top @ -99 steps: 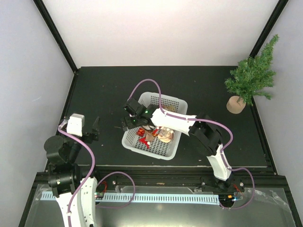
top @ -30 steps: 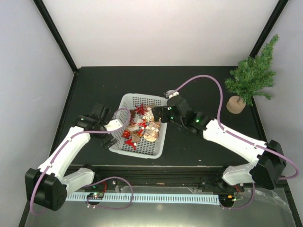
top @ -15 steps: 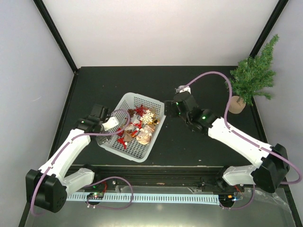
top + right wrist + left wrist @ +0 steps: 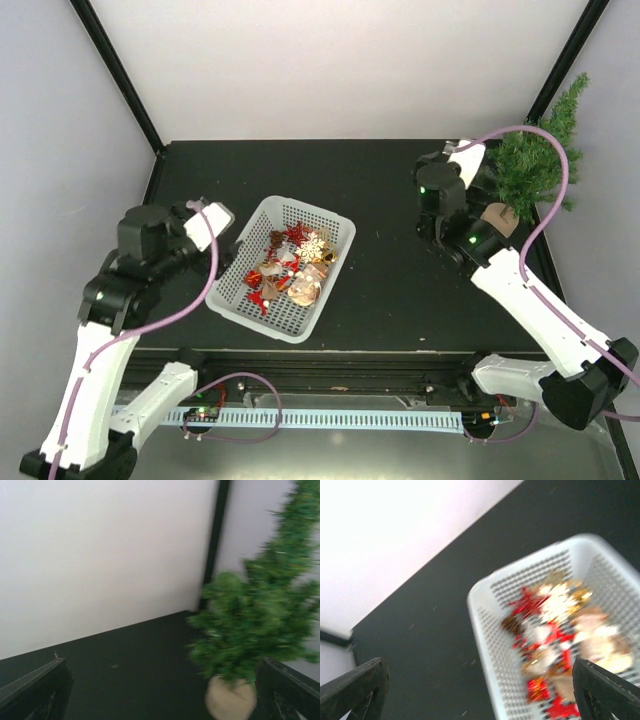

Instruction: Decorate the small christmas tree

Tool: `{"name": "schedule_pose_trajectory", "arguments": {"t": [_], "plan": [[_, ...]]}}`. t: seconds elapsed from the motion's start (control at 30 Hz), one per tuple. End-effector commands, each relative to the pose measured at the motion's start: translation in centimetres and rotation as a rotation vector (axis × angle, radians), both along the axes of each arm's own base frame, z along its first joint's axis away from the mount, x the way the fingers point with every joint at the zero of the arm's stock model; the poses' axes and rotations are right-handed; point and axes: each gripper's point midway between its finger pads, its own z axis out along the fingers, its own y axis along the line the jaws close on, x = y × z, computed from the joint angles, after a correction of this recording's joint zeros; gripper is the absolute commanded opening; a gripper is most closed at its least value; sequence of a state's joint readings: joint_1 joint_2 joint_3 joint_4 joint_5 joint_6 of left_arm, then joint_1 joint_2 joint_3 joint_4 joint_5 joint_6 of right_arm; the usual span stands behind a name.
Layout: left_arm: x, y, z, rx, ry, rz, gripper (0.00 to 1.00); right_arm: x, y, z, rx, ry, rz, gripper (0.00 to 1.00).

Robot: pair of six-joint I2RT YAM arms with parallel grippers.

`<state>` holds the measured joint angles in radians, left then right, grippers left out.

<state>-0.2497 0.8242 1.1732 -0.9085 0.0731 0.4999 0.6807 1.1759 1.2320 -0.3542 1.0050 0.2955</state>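
The small christmas tree (image 4: 535, 160) stands upright on its round tan base (image 4: 497, 220) in the far right corner. In the right wrist view, the tree (image 4: 255, 630) is blurred and sits ahead to the right. My right gripper (image 4: 452, 172) hovers just left of it, open and empty (image 4: 160, 685). A white mesh basket (image 4: 232, 290) holding several red, gold and white ornaments (image 4: 295, 265) lies mid-table. My left gripper (image 4: 210, 235) hangs open at the basket's left end, above it. Its view shows the basket (image 4: 480, 625) and ornaments (image 4: 555, 625) below, with nothing between its fingers (image 4: 480, 690).
White walls with black corner posts (image 4: 115, 75) close in the dark table at the back and sides. The tree touches the right wall. Bare tabletop (image 4: 390, 280) lies between basket and tree.
My right arm has swung away from the basket to beside the tree. My left arm has lifted and drawn back from the basket's left end. The basket had been slid and turned leftward.
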Motion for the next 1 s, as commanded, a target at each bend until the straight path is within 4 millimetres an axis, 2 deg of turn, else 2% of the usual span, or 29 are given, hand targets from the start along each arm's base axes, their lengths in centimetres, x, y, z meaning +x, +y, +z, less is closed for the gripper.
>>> {"name": "schedule_pose_trajectory", "arguments": {"t": [0.0, 0.13, 0.23, 0.43, 0.7, 0.97], "plan": [[-5.8, -5.2, 1.6, -0.276, 0.095, -0.285, 0.99, -0.2, -7.3, 0.5, -0.04, -0.056, -0.312, 1.0], [-8.7, -6.9, 0.6, -0.344, 0.136, -0.426, 0.99, 0.0, -11.5, 1.2, -0.01, -0.104, -0.433, 1.0], [-9.6, -7.5, -0.7, -0.366, 0.165, -0.472, 0.99, 0.1, -13.3, 1.6, -0.009, -0.135, -0.497, 1.0], [-10.5, -8.0, -2.3, -0.406, 0.187, -0.519, 0.99, 1.3, -14.9, 2.7, -0.03, -0.173, -0.538, 1.0], [-10.1, -8.0, -2.5, -0.411, 0.181, -0.508, 0.99, 3.2, -16.3, 4.8, -0.07, -0.201, -0.594, 1.0], [-10.1, -8.0, -2.5, -0.411, 0.176, -0.506, 0.99, 5.3, -18.1, 5.8, -0.088, -0.203, -0.65, 1.0]]}}
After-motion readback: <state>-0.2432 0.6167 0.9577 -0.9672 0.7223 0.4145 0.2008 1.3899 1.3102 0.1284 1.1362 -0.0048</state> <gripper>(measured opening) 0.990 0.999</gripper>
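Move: The small christmas tree stands roughly 15 cm ahead of the right hand and 25 cm to its right, its middle some 13 cm lower. From the left hand, the basket's middle is about 7 cm ahead, 9 cm to the right and 28 cm down. In the basket, the white snowflake lies roughly 14 cm ahead and 15 cm right of that hand, and the red star 18 cm ahead and 12 cm right. Sweeping right by some 17 cm, then also easing forward and a little up, the open right hand goes towards the christmas tree and swings about 35 degrees clockwise to face it. The open left hand draws back and right, about 10 cm back, rising slightly before sinking, and turns clockwise too, staying above the basket's near left side. ##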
